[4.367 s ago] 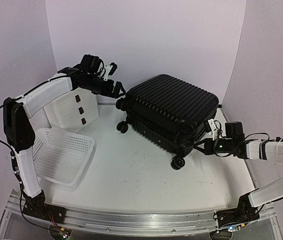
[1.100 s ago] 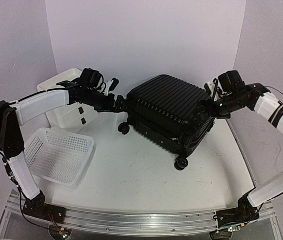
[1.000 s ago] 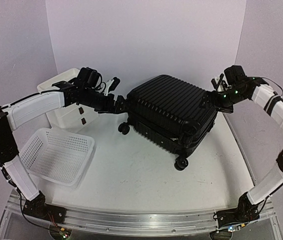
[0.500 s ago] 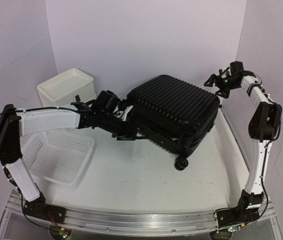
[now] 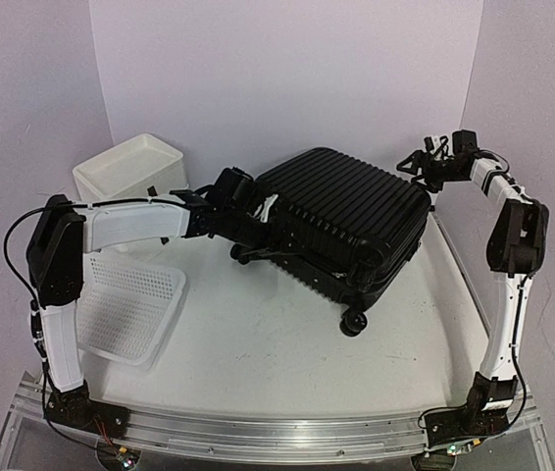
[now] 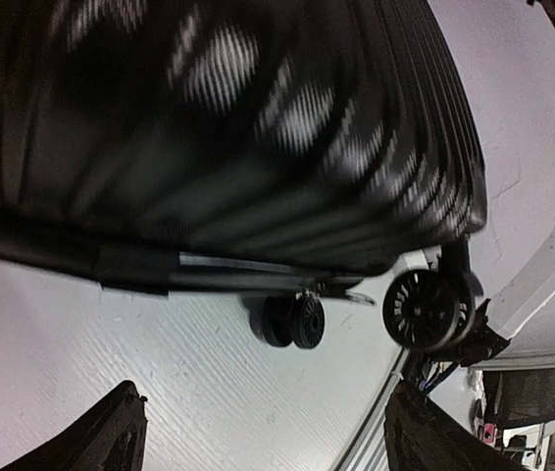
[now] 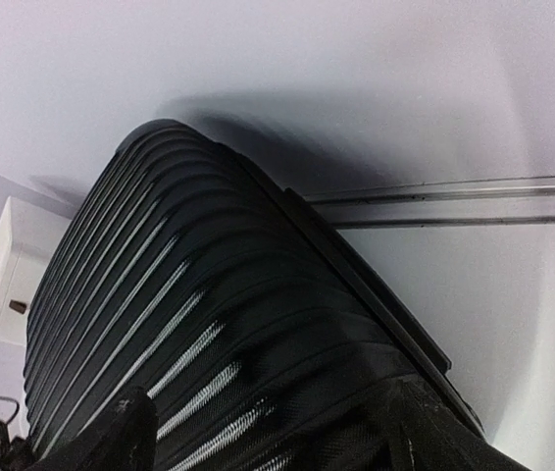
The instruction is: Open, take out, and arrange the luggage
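Note:
The luggage [image 5: 341, 221] is a black ribbed hard-shell suitcase lying shut on the white table [image 5: 258, 343], with one caster [image 5: 353, 323] toward the front. My left gripper [image 5: 261, 226] reaches in low at its left end. In the left wrist view the left gripper [image 6: 268, 442] is open with only bare table between its fingers, and the luggage [image 6: 209, 128] and two casters [image 6: 297, 320] lie just beyond. My right gripper [image 5: 415, 163] hovers by the back right corner. In the right wrist view the right gripper [image 7: 277, 442] is open over the ribbed shell [image 7: 199, 334].
A white drawer box [image 5: 130, 169] stands at the back left, also visible as the white box [image 7: 11, 267]. A white perforated basket [image 5: 126, 304] lies at the front left under my left arm. Walls close in behind and on both sides.
My left gripper slid from the suitcase's left end down toward its front left edge. My right arm lifted off the right side and now hangs by the back right corner. The suitcase stayed shut.

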Controlling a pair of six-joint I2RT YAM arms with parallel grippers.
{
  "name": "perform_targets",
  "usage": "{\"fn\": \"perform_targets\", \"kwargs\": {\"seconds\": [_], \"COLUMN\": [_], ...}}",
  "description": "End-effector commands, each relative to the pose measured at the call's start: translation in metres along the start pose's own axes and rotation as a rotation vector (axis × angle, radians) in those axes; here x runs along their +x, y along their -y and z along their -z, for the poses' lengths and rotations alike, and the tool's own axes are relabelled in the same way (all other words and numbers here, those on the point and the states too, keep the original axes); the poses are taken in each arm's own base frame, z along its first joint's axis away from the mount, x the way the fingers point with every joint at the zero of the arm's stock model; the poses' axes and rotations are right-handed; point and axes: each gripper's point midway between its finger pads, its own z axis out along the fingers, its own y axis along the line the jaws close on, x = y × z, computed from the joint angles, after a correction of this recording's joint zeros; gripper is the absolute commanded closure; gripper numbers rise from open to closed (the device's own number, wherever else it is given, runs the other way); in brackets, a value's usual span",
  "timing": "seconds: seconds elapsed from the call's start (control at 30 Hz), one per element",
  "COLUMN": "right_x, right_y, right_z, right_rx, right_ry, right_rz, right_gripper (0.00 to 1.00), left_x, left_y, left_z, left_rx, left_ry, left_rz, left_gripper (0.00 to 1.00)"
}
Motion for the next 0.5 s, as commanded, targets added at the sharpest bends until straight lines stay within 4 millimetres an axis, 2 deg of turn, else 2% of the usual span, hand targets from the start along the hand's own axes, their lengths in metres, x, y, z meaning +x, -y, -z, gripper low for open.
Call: {"fn": "perform_targets", "kwargs": {"seconds": [0.0,0.03,0.13,0.2,0.23,0.27,0.33,0.4,0.47], "right_x": [0.083,0.097,0.122,0.140,0.158,0.161,0.185,0.206,0.219], "right_y": [-0.044,-0.041,-0.061,-0.071,-0.073,-0.083,-0.091,-0.102,-0.099], "right_z": [0.016,0.018,0.043,0.056,0.059,0.066,0.075,0.083,0.099], "right_rx": [-0.141,-0.134,-0.167,-0.153,-0.145,-0.148,-0.123,-0.102,-0.037], "right_ry": [-0.234,-0.258,-0.279,-0.270,-0.287,-0.282,-0.304,-0.322,-0.295], "right_rz": [-0.158,-0.183,-0.209,-0.216,-0.228,-0.214,-0.233,-0.221,-0.200], "right_gripper": [0.21,0.22,0.27,0.27,0.26,0.25,0.24,0.23,0.20], "left_x": [-0.047,-0.054,-0.066,-0.077,-0.082,-0.087,-0.100,-0.107,-0.111], "left_y": [-0.009,-0.012,-0.028,-0.040,-0.047,-0.052,-0.065,-0.068,-0.065], "left_z": [0.009,0.009,0.007,0.011,0.013,0.017,0.025,0.030,0.038], "left_rx": [-0.033,-0.038,-0.061,-0.073,-0.078,-0.076,-0.082,-0.074,-0.080], "left_ry": [0.048,0.053,0.047,0.062,0.069,0.074,0.097,0.101,0.094], "left_rz": [-0.048,-0.059,-0.065,-0.058,-0.051,-0.043,-0.036,-0.055,-0.085], "left_gripper": [0.16,0.16,0.16,0.15,0.15,0.15,0.15,0.14,0.13]}}
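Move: The suitcase stands between my hands. Its middle is about 18 cm to my right hand's left, 17 cm back from it and 9 cm below; from my left hand it is roughly 11 cm ahead, 12 cm to the right and 6 cm lower. Out on the left hand's other side, the white drawers stand some 22 cm ahead and 34 cm left, and the basket is level with that hand, 36 cm left; their middles are about 9 and 17 cm below it. With my right hand at the suitcase's far right corner, I drag that corner about 17 cm straight back towards my base at nearly constant height, fingers kept wide. Meanwhile my left hand goes about 9 cm forward along the wheeled side, bearing a little left and up, and brings its open fingers to the suitcase's left end to push it round. ##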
